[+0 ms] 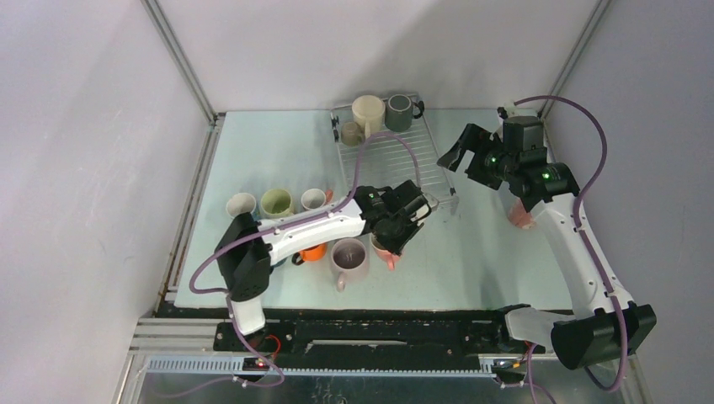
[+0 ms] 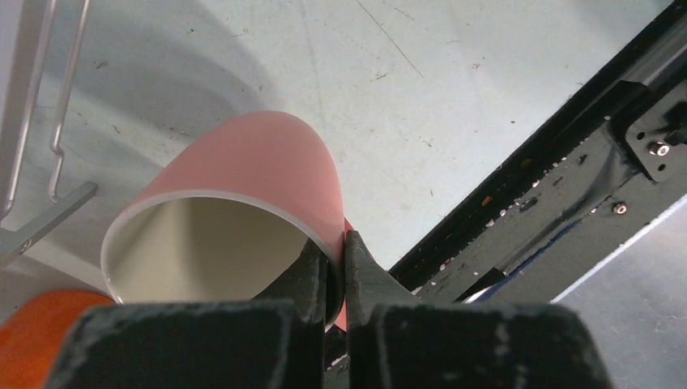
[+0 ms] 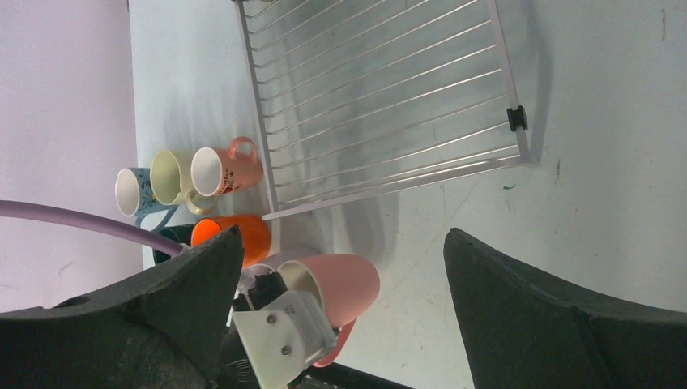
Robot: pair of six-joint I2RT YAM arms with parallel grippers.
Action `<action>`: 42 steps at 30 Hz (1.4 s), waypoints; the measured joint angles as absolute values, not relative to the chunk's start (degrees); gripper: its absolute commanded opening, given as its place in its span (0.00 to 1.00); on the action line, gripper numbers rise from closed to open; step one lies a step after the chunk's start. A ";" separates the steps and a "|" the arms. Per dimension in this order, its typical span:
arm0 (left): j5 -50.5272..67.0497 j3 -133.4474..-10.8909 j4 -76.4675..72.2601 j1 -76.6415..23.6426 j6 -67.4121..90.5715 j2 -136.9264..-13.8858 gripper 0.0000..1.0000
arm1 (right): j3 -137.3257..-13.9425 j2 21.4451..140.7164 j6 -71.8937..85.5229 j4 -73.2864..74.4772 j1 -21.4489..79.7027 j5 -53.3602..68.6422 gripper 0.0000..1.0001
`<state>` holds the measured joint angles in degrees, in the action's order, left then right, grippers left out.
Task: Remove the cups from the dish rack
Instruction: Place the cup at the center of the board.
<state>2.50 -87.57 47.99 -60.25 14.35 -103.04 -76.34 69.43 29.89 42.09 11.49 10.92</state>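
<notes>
My left gripper [image 2: 343, 247] is shut on the rim of a pink cup [image 2: 258, 164], one finger inside and one outside. The cup [image 1: 386, 252] hangs tilted low over the table, just in front of the dish rack [image 1: 389, 160]. A cream cup [image 1: 368, 111], a grey cup [image 1: 399, 112] and a small cup [image 1: 350, 133] stand at the rack's far end. My right gripper [image 1: 455, 152] is open and holds nothing, above the rack's right edge. In the right wrist view its fingers [image 3: 190, 288] frame the pink cup [image 3: 344, 279] and the ribbed rack [image 3: 381, 89].
Unloaded cups stand left of the rack: a white one [image 1: 242, 204], a pale green one [image 1: 276, 202], a pink one [image 1: 314, 199], an orange one [image 1: 314, 251] and a mauve one [image 1: 349, 256]. Another pink cup [image 1: 520, 215] sits under the right arm. The black rail [image 2: 567, 186] borders the near table edge.
</notes>
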 measured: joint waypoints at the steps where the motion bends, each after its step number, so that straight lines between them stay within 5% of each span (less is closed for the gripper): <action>1: 2.17 -87.57 47.99 -60.40 14.31 -103.48 0.00 | -76.34 69.41 29.89 42.15 11.49 10.92 0.99; 17: 1.61 -87.57 47.81 -61.28 14.31 -107.18 0.02 | -75.68 69.14 29.89 42.22 11.11 10.85 1.00; 42: 1.56 -87.55 45.91 -61.76 13.50 -106.72 0.69 | -75.68 69.14 29.89 42.17 10.94 11.09 1.00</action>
<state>1.56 -87.55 45.91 -61.76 13.50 -106.72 -75.68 69.14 29.89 42.17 10.94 11.09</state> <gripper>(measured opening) 0.622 0.993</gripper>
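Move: The pink cup is already pinched by its rim. Its spot on the board lies some 10 cm below the left hand, about 2 cm ahead and 3 cm to its left. The mauve cup stands about 12 cm left and 2 cm back, the orange cup 22 cm left and 3 cm ahead; the dish rack's middle is some 23 cm ahead, 1 cm left. From the right hand the spot is about 12 cm back, 15 cm left, 26 cm down. The left hand lowers the held pink cup about 3 cm onto the board, then opens, freeing the rim. ##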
